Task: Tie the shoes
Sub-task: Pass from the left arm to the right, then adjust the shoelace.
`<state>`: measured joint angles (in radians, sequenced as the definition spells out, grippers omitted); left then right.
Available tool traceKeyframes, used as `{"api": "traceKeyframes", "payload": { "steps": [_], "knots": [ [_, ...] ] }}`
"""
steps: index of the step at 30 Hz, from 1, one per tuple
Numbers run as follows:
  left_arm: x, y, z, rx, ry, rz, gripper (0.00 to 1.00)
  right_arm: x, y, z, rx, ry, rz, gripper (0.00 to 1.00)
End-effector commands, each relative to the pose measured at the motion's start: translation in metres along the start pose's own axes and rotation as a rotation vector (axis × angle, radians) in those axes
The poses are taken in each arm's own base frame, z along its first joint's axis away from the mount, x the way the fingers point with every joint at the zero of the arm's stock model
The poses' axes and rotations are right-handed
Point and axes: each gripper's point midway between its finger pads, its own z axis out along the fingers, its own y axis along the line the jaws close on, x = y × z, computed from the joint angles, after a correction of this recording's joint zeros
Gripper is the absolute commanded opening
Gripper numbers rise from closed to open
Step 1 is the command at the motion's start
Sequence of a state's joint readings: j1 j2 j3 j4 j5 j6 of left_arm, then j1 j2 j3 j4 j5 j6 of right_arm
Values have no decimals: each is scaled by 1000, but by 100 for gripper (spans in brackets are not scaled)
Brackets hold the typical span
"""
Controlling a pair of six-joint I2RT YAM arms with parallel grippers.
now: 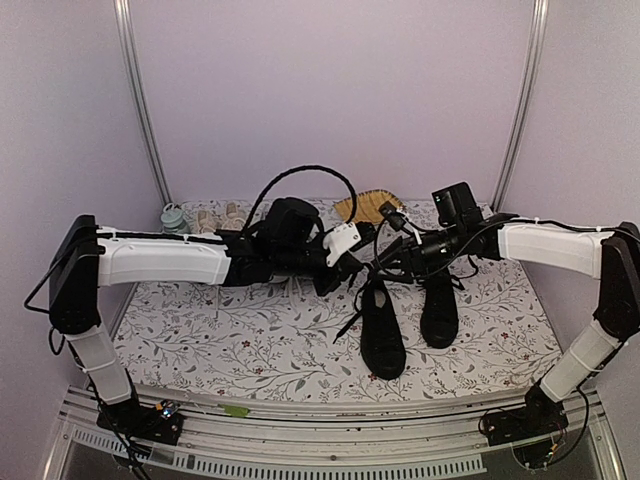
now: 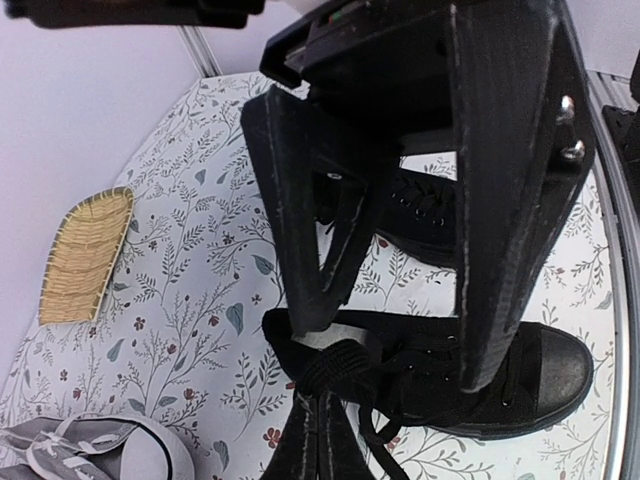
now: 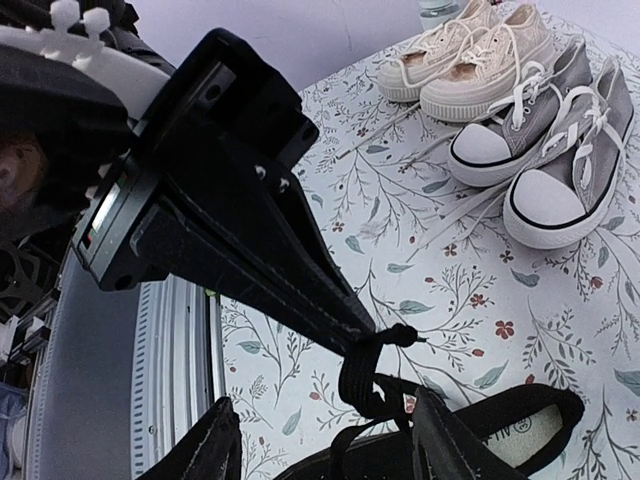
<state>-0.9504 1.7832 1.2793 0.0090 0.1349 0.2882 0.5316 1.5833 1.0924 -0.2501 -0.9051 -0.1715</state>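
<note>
Two black shoes stand side by side mid-table, the left one and the right one. My left gripper hovers over the left shoe's collar. In the left wrist view it is shut on a bunched loop of that shoe's black lace, held just above the shoe. My right gripper faces it from the right. In the right wrist view it is open, its fingers either side of the lace, not touching it. The shoe's opening shows below.
A grey pair with white toe caps and a beige pair sit at the back left. A wicker tray lies at the back centre. A small jar stands in the back left corner. Metal rails run along the near edge.
</note>
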Motion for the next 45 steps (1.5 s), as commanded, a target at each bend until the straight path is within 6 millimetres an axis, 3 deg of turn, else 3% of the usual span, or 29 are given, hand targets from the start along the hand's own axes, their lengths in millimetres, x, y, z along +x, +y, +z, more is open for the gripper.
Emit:
{"api": "traceKeyframes", "payload": {
  "steps": [1,4,9,12,14,16,18,19,21,26,31,36,45],
  "knots": [
    [-7,4,4,7,-30,11,0,-13,-10,11,34,-44,-29,58],
    [-7,4,3,6,-28,10,0,-16,-21,15,74,-37,-17,48],
    [-5,4,3,5,-24,-4,0,-18,-17,17,49,-54,-32,28],
    [-5,5,2,3,-26,-8,0,-14,-18,17,54,-50,-21,8],
    [-5,6,3,-6,-23,-11,0,-13,-17,16,52,-49,-6,1],
    [0,13,6,-30,-9,-32,0,-10,-17,13,70,-44,23,1],
    [6,17,9,-18,21,-65,34,-4,-21,8,109,-38,68,1],
    [9,14,8,24,34,-73,46,0,-23,5,126,-34,95,1],
    [16,2,3,110,42,-73,55,7,-27,-3,163,-28,182,1],
    [39,-28,-5,250,28,14,55,25,-39,-16,266,-24,328,0],
    [54,-56,-4,304,-1,258,51,35,-41,-20,288,-26,413,1],
    [47,-56,5,195,-113,526,52,39,-42,-21,302,-16,479,1],
    [68,-56,38,204,-50,597,54,42,-41,-26,323,-44,538,1]
  ]
}}
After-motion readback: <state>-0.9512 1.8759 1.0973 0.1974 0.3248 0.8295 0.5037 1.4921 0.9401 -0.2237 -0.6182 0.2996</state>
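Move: The bunched lace end, still pinched in the left fingertips, sticks out towards the right hand's open fingers, about 2 cm ahead and 2 cm to the left of the right hand point, 1 cm lower. From the left hand, those right fingers are 4 cm to the right and 2 cm back. The laced black shoe lies roughly 15 cm below, its middle 7 cm back and 2 cm right of the right hand; the other black shoe is 3 cm back and 16 cm right of it. While the left hand holds the lace bunch still, the right eases about 2 cm forward and slightly left around it, shuts on the bunch, then draws it some 5 cm right and 4 cm down, turning clockwise. Once the right fingers are shut, the left hand opens about halfway and lets go, backs off down about 8 cm and back towards its base past the lace, turning some 30 degrees, mostly clockwise, and at the end comes slightly forward again, low beside the laced shoe. ##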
